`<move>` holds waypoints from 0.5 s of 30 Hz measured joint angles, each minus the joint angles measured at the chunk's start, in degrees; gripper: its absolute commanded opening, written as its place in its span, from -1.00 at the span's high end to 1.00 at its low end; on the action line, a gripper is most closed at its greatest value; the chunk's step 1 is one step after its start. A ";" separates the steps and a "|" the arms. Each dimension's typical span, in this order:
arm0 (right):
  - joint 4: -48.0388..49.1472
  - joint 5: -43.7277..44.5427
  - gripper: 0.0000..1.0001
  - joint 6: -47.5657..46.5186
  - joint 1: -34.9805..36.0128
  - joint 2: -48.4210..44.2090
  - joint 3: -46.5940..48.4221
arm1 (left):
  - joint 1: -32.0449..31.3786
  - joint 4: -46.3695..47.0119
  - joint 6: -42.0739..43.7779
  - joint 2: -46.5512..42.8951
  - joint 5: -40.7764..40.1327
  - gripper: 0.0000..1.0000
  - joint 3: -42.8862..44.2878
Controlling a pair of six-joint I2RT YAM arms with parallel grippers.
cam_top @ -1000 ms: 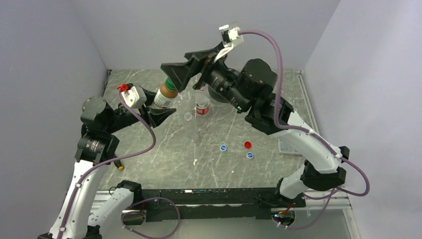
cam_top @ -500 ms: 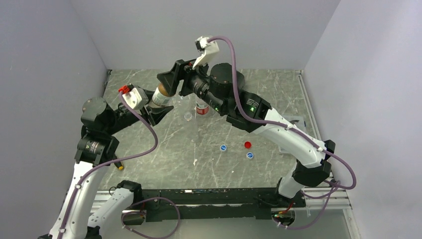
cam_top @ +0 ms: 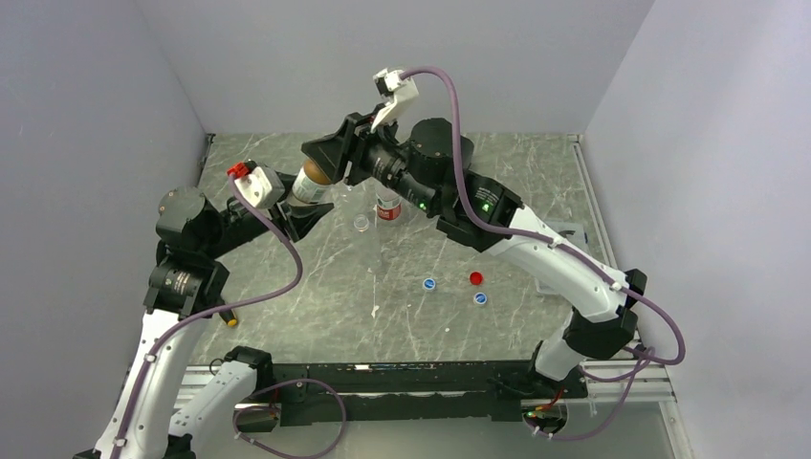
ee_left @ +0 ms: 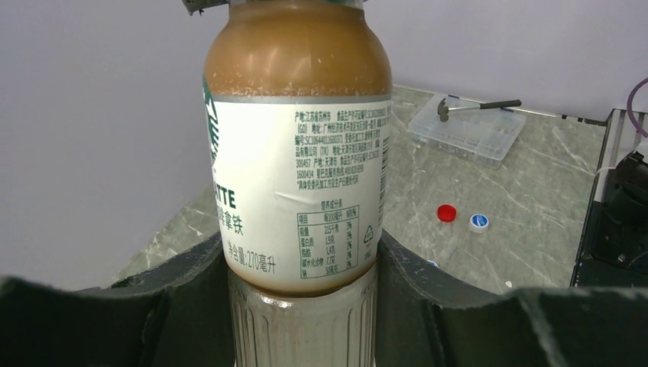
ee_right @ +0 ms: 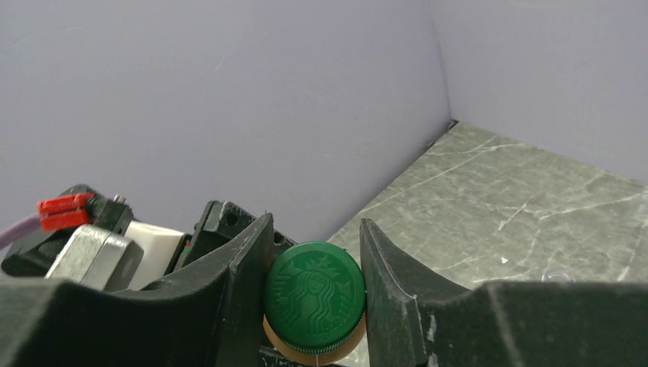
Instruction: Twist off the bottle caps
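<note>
An amber-brown bottle (cam_top: 311, 184) with a white-green label (ee_left: 298, 153) is held tilted above the table at the back left. My left gripper (cam_top: 311, 212) (ee_left: 302, 260) is shut on its clear ribbed lower part. My right gripper (cam_top: 323, 164) (ee_right: 315, 245) comes from the right, and both its fingers press the sides of the bottle's green cap (ee_right: 315, 296). A clear bottle with a red label (cam_top: 387, 206) stands on the table just behind the right arm. Beside it, a small plain clear bottle (cam_top: 361, 223) stands.
Loose caps lie mid-table: a blue one (cam_top: 429, 283), a red one (cam_top: 475, 277) (ee_left: 446, 212) and another blue one (cam_top: 480, 298) (ee_left: 479, 222). A clear plastic box (ee_left: 466, 130) with a small hammer on it sits at the right, partly behind the right arm.
My right gripper swung left and down onto the bottle's top and closed from wide open onto the green cap. The left gripper and bottle stayed put.
</note>
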 measured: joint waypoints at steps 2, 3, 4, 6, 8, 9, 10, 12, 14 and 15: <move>2.69 -5.22 0.92 -0.59 -1.64 -1.18 -2.73 | 0.02 0.02 -1.29 0.04 1.01 1.00 0.00; 4.20 -8.26 0.92 -0.79 -2.60 -2.05 -4.46 | 0.02 0.02 -2.23 0.11 1.75 1.00 0.00; 6.10 -12.66 0.93 -1.07 -3.85 -3.23 -6.64 | 0.02 0.04 -3.39 0.15 2.97 1.00 0.00; 9.70 -21.42 0.96 -1.86 -6.05 -5.53 -10.43 | -0.09 0.57 -6.69 0.39 6.25 1.00 -0.02; 13.00 -28.96 1.00 -3.02 -7.50 -7.23 -13.07 | -0.26 2.01 -10.29 0.48 10.34 1.00 -0.04; 14.16 -32.28 1.00 -3.56 -8.00 -7.87 -13.86 | -0.35 2.62 -11.69 0.50 11.80 1.00 -0.04; 15.21 -35.04 1.00 -4.07 -8.35 -8.37 -14.36 | -0.44 3.63 -13.79 0.52 14.08 1.00 -0.04; 16.94 -40.09 1.00 -5.31 -8.79 -9.22 -15.15 | -0.50 5.53 -17.40 0.92 17.94 1.00 -0.04; 18.18 -43.58 1.00 -6.01 -9.16 -9.97 -16.02 | -0.55 7.04 -20.35 1.40 21.35 1.00 -0.04; 18.71 -45.13 1.00 -6.27 -9.42 -10.40 -16.63 | -0.59 7.61 -21.62 1.70 22.99 1.00 -0.04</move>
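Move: The green cap sits between the right hand's pads, practically at its hand point. From the left hand, which grips the lower part of the coffee bottle, the cap is about 1 cm ahead, 6 cm right and 9 cm higher. On the table, some 30 cm below the left hand, an open clear bottle stands about 3 cm ahead and 8 cm right; the red-labelled bottle is roughly 16 cm ahead and 12 cm right. The green cap, still pinched by the right fingers, is twisted against the bottle kept in the left grip: the right hand turns about 35 degrees counter-clockwise while the left turns some 25 clockwise, both also tilting. Meanwhile both carry bottle and cap together back roughly 7 cm and a little to the right, openings unchanged. ##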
